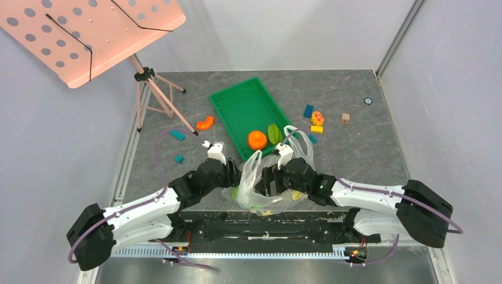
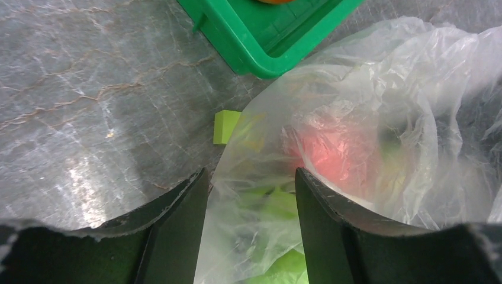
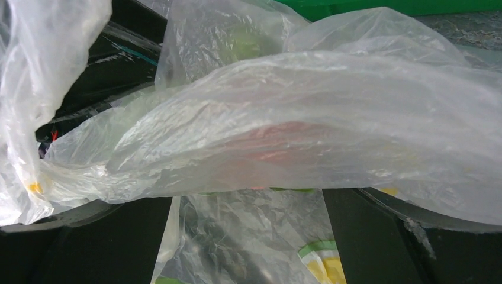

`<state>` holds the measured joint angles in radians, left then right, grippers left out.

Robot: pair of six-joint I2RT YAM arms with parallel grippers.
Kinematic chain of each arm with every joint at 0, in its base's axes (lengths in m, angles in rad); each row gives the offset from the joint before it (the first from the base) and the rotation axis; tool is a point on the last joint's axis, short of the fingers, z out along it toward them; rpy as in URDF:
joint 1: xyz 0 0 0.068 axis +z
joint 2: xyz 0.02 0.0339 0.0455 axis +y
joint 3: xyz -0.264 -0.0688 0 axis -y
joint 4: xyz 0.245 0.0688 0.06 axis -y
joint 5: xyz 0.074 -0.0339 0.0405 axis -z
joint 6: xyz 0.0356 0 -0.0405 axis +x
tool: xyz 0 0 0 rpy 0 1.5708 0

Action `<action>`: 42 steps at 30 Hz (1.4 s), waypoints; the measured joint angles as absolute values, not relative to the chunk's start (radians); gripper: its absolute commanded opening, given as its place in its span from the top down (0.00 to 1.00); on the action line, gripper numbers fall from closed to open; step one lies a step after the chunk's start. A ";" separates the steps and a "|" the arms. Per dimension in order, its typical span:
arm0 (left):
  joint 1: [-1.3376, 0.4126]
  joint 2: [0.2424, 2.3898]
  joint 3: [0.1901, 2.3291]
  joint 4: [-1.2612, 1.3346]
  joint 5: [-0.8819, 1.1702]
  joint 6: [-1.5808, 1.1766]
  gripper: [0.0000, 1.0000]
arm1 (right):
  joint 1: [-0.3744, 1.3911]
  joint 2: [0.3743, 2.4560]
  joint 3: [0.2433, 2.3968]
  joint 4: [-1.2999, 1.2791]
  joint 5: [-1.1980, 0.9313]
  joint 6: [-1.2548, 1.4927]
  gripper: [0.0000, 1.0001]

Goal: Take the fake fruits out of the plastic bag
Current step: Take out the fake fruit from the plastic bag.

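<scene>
The plastic bag [image 1: 254, 171] lies crumpled at the near edge between my two grippers. My left gripper [image 1: 235, 177] straddles the bag's left side; in the left wrist view its jaws [image 2: 251, 174] stand apart with bag film [image 2: 367, 89] between them. A pink peach [image 2: 340, 157] and green shapes show through the film. My right gripper [image 1: 269, 180] is at the bag's right side, wide open [image 3: 248, 201], with film [image 3: 296, 106] draped over and between its fingers and a pink blur [image 3: 266, 148] behind. The round orange [image 1: 257, 140] and the green ribbed oval [image 1: 273, 134] lie in the green tray [image 1: 237, 103].
The tray's corner [image 2: 260, 53] is just beyond the bag. A lime block [image 2: 225, 126] lies by the bag. An orange curved piece [image 1: 205, 123], teal blocks [image 1: 177, 135], coloured blocks [image 1: 317, 120] and a brown cube [image 1: 345, 118] dot the table. A tripod [image 1: 157, 94] stands back left.
</scene>
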<state>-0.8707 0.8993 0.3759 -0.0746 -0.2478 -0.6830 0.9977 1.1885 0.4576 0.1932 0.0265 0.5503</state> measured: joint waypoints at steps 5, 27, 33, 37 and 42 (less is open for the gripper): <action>-0.870 0.987 0.373 -0.002 -0.216 -0.682 0.42 | 0.998 1.225 0.458 0.224 0.031 0.550 0.02; -0.865 1.174 0.373 0.197 -0.099 -0.661 0.65 | 0.998 1.424 0.471 0.381 0.116 0.525 0.25; -0.865 1.183 0.373 0.212 -0.093 -0.657 0.66 | 0.999 1.428 0.471 0.395 0.136 0.506 0.34; -0.865 1.183 0.373 0.213 -0.093 -0.653 0.66 | 1.000 1.414 0.466 0.389 0.159 0.501 0.37; -0.865 1.181 0.373 0.212 -0.093 -0.652 0.66 | 1.000 1.360 0.461 0.343 0.177 0.492 0.40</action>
<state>-0.8650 1.1809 0.3729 0.2115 -0.0929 -0.6518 1.0004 1.3598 0.4610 0.3431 0.1772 0.4919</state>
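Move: From my right hand, open inside the bag's mouth, the peach is about 4 cm ahead, 2 cm left and 4 cm down; the green tray's near corner is roughly 9 cm ahead, 6 cm left and 6 cm lower. My left hand has the bag's side wall level with it, some 4 cm right and 3 cm down. The peach is about 7 cm right of that hand, 2 cm ahead and 5 cm down; a green fruit sits 5 cm behind it and 4 cm below. I sink my wide-open right hand nearly 4 cm and reach about 3 cm forward under the draped rim until the peach is between my fingers, close on it, then rise about a centimetre, easing slightly right. Meanwhile my left hand goes some 4 cm right and 3 cm down against the bag's side, closing to about half its gap around the film, then holds there. ##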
